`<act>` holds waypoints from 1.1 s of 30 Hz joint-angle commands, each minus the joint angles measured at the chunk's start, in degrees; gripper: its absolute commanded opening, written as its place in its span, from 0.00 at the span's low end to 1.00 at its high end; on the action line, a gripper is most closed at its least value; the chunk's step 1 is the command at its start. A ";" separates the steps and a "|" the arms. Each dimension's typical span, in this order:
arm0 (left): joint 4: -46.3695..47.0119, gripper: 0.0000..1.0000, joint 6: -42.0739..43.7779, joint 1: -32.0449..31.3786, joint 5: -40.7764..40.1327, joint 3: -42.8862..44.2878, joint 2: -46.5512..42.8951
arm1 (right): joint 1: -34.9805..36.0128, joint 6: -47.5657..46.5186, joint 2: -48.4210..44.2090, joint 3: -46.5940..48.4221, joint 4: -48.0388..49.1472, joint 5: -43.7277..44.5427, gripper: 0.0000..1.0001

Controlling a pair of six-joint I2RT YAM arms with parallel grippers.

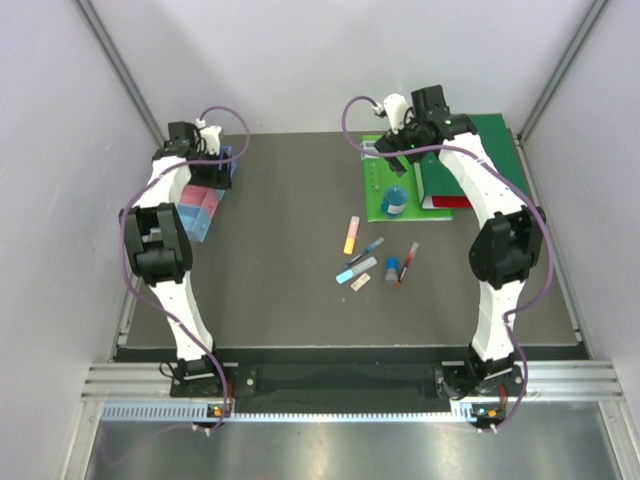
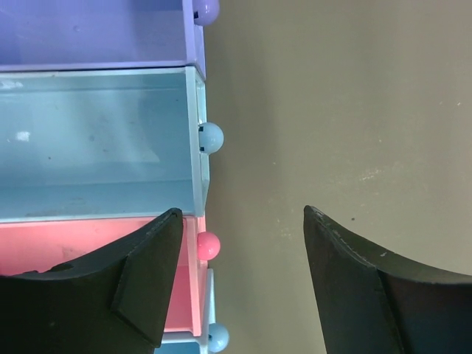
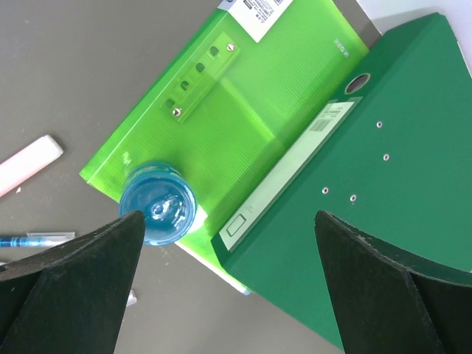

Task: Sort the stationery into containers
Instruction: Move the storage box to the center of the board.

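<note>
Four translucent containers stand in a row at the far left: purple [image 2: 96,33], light blue [image 2: 96,140], pink [image 2: 74,243] and blue. My left gripper [image 2: 243,280] hangs open and empty over the pink bin's [image 1: 203,196] knobbed wall, one finger above the bin, the other above the table. Mid-table lie an orange-yellow highlighter [image 1: 351,235], a dark pen [image 1: 366,250], a light-blue marker [image 1: 357,270], a tan eraser [image 1: 361,283], a small blue cylinder [image 1: 392,270] and a red pen [image 1: 408,262]. My right gripper [image 3: 228,287] is open above the round blue cup [image 3: 157,203].
A light-green flat board [image 3: 221,110] carries the blue cup, and a dark-green binder [image 3: 369,184] overlaps its right side at the back right of the table [image 1: 290,200]. White walls close in on both sides.
</note>
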 commanded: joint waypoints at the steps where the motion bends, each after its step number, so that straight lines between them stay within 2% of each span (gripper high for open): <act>1: -0.48 0.71 4.03 -0.21 0.97 -3.33 -0.76 | 0.52 -0.04 -1.68 2.59 0.55 0.70 1.00; 5: -1.19 0.71 4.92 -0.13 -1.48 -5.36 -2.60 | 0.52 0.22 -1.86 1.71 0.90 0.71 1.00; 14: 4.79 0.71 4.57 -0.04 -3.60 -9.66 -8.85 | 0.52 0.23 -1.42 2.06 1.07 0.62 1.00; 17: 4.00 0.63 6.32 -0.04 -3.78 -10.28 -7.18 | 0.69 0.23 -1.24 2.41 1.16 0.62 1.00; 18: 3.82 0.55 7.28 -0.04 -3.60 -10.37 -6.40 | 0.70 0.23 -1.15 2.59 1.08 0.62 1.00; 23: 1.89 0.48 9.05 -0.21 -2.63 -9.84 -2.09 | 1.05 0.23 -1.33 3.12 0.73 0.62 1.00; 26: 1.98 0.39 10.37 -0.21 -2.89 -9.93 -0.41 | 1.05 0.14 -1.59 3.12 0.55 0.62 1.00; 28: 2.33 0.27 10.81 -0.21 -2.98 -9.93 0.55 | 1.13 0.05 -1.77 3.12 0.29 0.62 1.00; 33: 2.33 0.16 12.82 -1.09 -1.93 -10.19 1.52 | 1.22 0.23 -2.03 2.85 -0.15 0.70 1.00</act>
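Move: The pink knob on the storage box's right side lies about 3 cm back of the left hand, 1 cm to its left and 5 cm below; the middle of the box is some 6 cm left, 1 cm back and 8 cm below. Of the blue knobs, one is about 3 cm ahead, level sideways, the other roughly 9 cm back and 4 cm left, both about 5 cm down. From the right hand the box is some 52 cm left, about 1 cm back and 18 cm below. The left hand draws back about 3 cm along the storage box's right edge while sinking some 2 cm, its half-open fingers coming to straddle the pink tray's right wall, and edges slightly left as its left side rolls up by under 10 degrees. With the backward travel stopped, the fingers close as the hand sinks about 3 cm more, left finger inside the pink tray and right finger outside against the pink knob, pinching wall and knob between the tips. ##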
